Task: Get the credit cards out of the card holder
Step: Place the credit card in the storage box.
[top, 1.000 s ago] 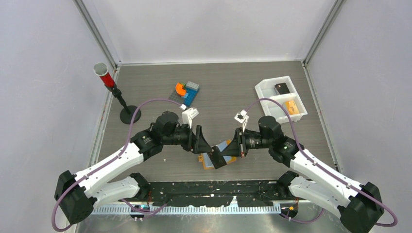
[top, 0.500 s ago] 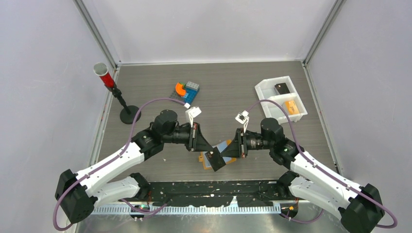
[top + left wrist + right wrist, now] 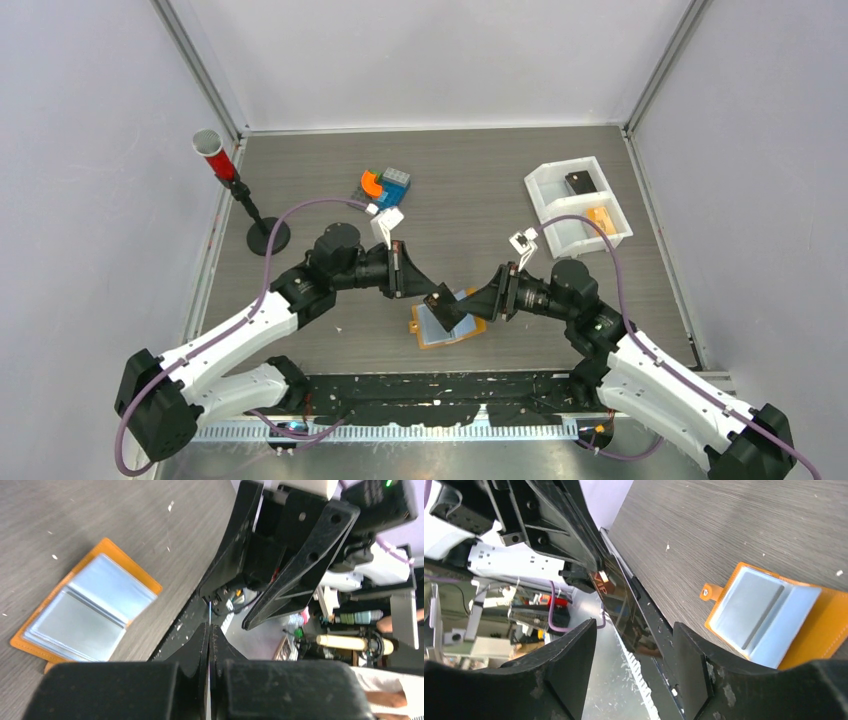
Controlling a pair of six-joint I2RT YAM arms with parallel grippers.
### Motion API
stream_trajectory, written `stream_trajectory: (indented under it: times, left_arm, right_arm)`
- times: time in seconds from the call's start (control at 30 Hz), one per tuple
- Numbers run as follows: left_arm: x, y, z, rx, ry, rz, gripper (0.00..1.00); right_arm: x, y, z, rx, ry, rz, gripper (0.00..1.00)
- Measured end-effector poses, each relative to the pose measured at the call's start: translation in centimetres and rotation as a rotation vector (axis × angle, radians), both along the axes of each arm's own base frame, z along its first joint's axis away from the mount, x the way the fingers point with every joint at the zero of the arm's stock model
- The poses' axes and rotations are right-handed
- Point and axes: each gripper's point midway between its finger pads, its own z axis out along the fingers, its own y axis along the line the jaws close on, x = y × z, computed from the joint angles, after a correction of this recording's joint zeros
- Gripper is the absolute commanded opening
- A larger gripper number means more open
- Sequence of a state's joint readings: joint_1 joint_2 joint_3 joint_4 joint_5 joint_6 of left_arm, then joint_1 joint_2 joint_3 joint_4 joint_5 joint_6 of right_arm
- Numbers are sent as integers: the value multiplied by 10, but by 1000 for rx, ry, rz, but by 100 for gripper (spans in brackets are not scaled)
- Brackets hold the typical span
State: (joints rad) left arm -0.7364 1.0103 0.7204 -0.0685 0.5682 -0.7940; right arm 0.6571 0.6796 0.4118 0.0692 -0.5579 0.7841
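The card holder [image 3: 428,341] lies open on the table, tan-orange with pale blue sleeves [image 3: 85,612], its small tab toward the left. Well above it my left gripper [image 3: 426,293] is shut on a dark credit card [image 3: 441,306], which shows edge-on as a thin line between the pads [image 3: 209,616]. In the right wrist view the glossy credit card [image 3: 626,607] reaches in between the jaws of my right gripper [image 3: 634,626], which stands open around its free end. Other credit cards cannot be made out in the sleeves.
A white two-compartment tray [image 3: 540,196] stands at the back right with a dark item [image 3: 578,182] and an orange block [image 3: 600,220]. Toy bricks [image 3: 385,188] lie at the back centre. A red cup on a black stand [image 3: 213,155] is at the left.
My left gripper closed on the card while my right gripper opened and let it go. The right gripper turned a little, almost in place; the card rose slightly with the left gripper.
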Motion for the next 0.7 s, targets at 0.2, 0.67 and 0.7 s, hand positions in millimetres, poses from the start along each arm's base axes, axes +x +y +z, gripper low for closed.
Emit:
stream_trajectory:
  times: [0.2,0.67,0.7]
  left_arm:
    - [22,1,-2,-44,32,128,0]
    - [41,-1,16,-186,63,258,0]
    - [42,-1,16,-189,64,263,0]
  right_arm:
    - [7,-4,-21,64,96,-100,66]
    - [27,-3,1,223,123,-206,13]
    - [28,-3,2,231,130,-210,7]
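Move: The credit card hangs from the left hand's shut fingers, its middle about 2 cm back, 2 cm right and 1 cm below them. From the open right hand the card's middle lies roughly 4 cm left, 1 cm back and level. The card holder lies on the table about 5 cm back, 3 cm left and 16 cm below the right hand; the storage box some 17 cm ahead, 23 cm right and 15 cm below. Left carries the credit card 4 cm forward; right follows 3 cm, dipping then rising, closing on its free end. ##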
